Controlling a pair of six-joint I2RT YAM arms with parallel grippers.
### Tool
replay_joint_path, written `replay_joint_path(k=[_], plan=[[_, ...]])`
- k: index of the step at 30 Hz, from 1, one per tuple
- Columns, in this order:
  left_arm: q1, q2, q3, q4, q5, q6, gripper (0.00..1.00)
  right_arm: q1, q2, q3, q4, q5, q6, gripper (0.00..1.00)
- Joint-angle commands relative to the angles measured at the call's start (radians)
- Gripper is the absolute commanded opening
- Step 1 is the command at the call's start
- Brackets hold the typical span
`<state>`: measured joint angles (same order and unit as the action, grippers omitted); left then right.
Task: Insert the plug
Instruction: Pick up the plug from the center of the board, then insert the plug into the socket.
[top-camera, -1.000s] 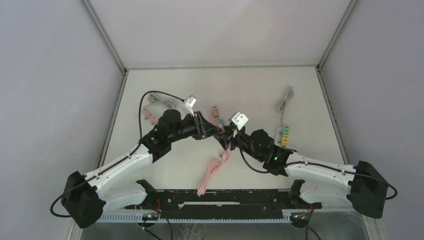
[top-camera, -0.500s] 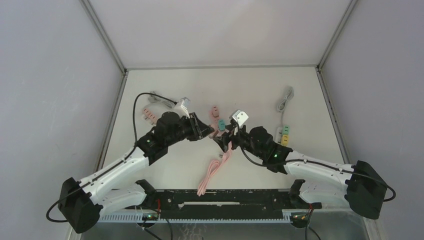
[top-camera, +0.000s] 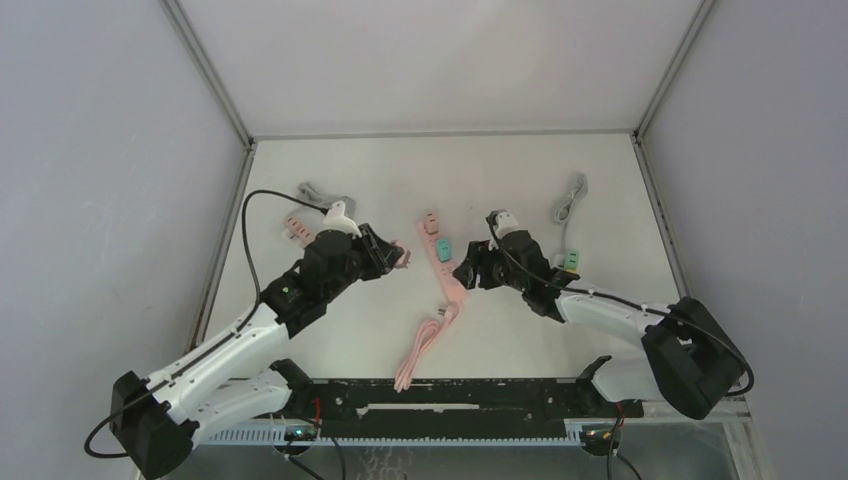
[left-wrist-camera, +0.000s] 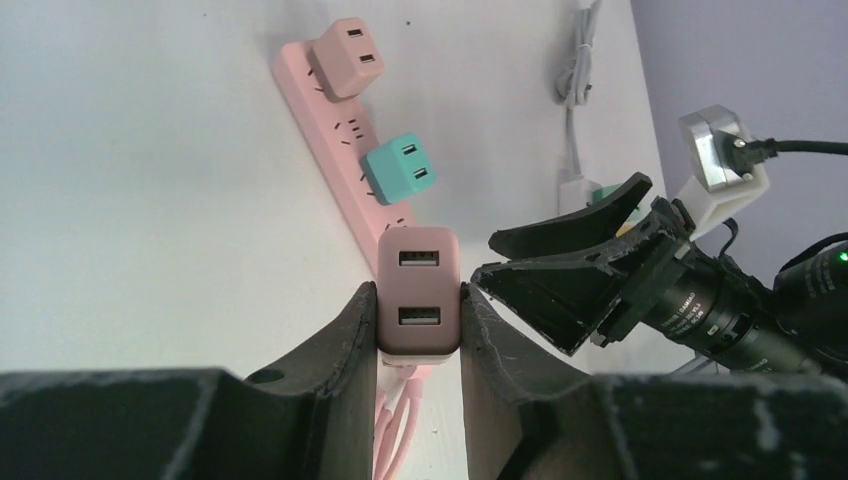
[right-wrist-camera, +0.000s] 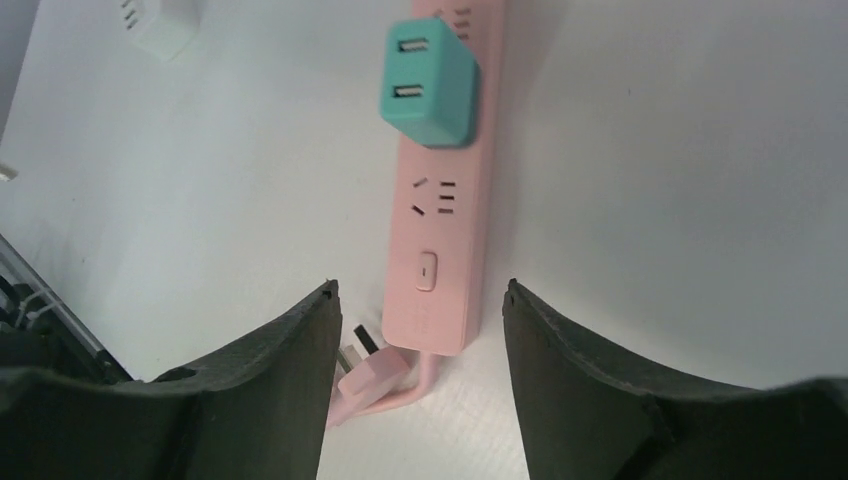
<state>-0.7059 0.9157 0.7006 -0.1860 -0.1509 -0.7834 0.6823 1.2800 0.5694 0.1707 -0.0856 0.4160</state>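
Observation:
My left gripper (left-wrist-camera: 418, 292) is shut on a pink plug (left-wrist-camera: 419, 270) with two USB ports, its fingers pressing both sides. From above, the left gripper (top-camera: 395, 255) holds that plug (top-camera: 402, 257) just left of the pink power strip (top-camera: 447, 268). The strip (left-wrist-camera: 325, 110) carries a pink adapter (left-wrist-camera: 345, 57) and a teal adapter (left-wrist-camera: 398, 172). My right gripper (right-wrist-camera: 421, 290) is open, with nothing between its fingers. It hovers over the switch end of the strip (right-wrist-camera: 445, 230), below the teal adapter (right-wrist-camera: 427, 85).
The strip's own pink wall plug (right-wrist-camera: 372, 375) and looped pink cable (top-camera: 420, 345) lie toward the near edge. A second strip with green and yellow adapters (top-camera: 570, 262) and a grey cable (top-camera: 572, 200) lies right. Another strip (top-camera: 296, 228) lies left. Walls close in three sides.
The two grippers, which met over the strip a second ago, have drawn apart. The left one pulled back left with the pink plug. The right one opened and swung down over the strip.

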Motion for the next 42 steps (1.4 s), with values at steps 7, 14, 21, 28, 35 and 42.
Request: replay_joint_path(k=[7,14,21,28,35,42], plan=[[-0.005,0.043,-0.030,0.061,-0.034,-0.024,0.00,-0.048,0.123,0.008,0.032,-0.071,0.241,0.56],[-0.019,0.088,-0.047,0.105,-0.026,-0.047,0.00,-0.045,0.198,-0.006,0.104,-0.105,0.266,0.50],[-0.026,0.128,-0.049,0.128,-0.037,-0.052,0.01,0.031,0.270,-0.006,0.224,-0.117,0.354,0.40],[-0.026,0.164,-0.061,0.155,-0.044,-0.061,0.00,0.087,0.350,0.014,0.367,-0.160,0.421,0.35],[-0.028,0.224,-0.073,0.179,-0.083,-0.080,0.00,0.113,0.422,0.061,0.432,-0.198,0.451,0.33],[-0.041,0.278,-0.068,0.206,-0.118,-0.084,0.00,0.108,0.437,0.044,0.445,-0.182,0.478,0.31]])
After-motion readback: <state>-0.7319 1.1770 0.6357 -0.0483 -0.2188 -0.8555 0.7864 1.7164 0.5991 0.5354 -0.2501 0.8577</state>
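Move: The left hand, already holding the pink plug, has the strip's free socket about 10 cm to its right, 2 cm ahead and some 17 cm below. The open right hand has the strip's near end about 3 cm back, 2 cm to its left and 8 cm below. From the right hand, the teal plug stands about 6 cm ahead, 4 cm left and 5 cm below, and the seated pink plug about 12 cm ahead and 7 cm left. The right fingertips come down beside the strip's near end, touch it and push it to the left: first mostly down some 6 cm, then about 8 cm left and a little back, the hand tipping down about 20 degrees and rolling while the fingers narrow to roughly half their gap. Meanwhile the left hand keeps its grip on the pink plug and lowers it about 8 cm towards the free socket, edging forward. ##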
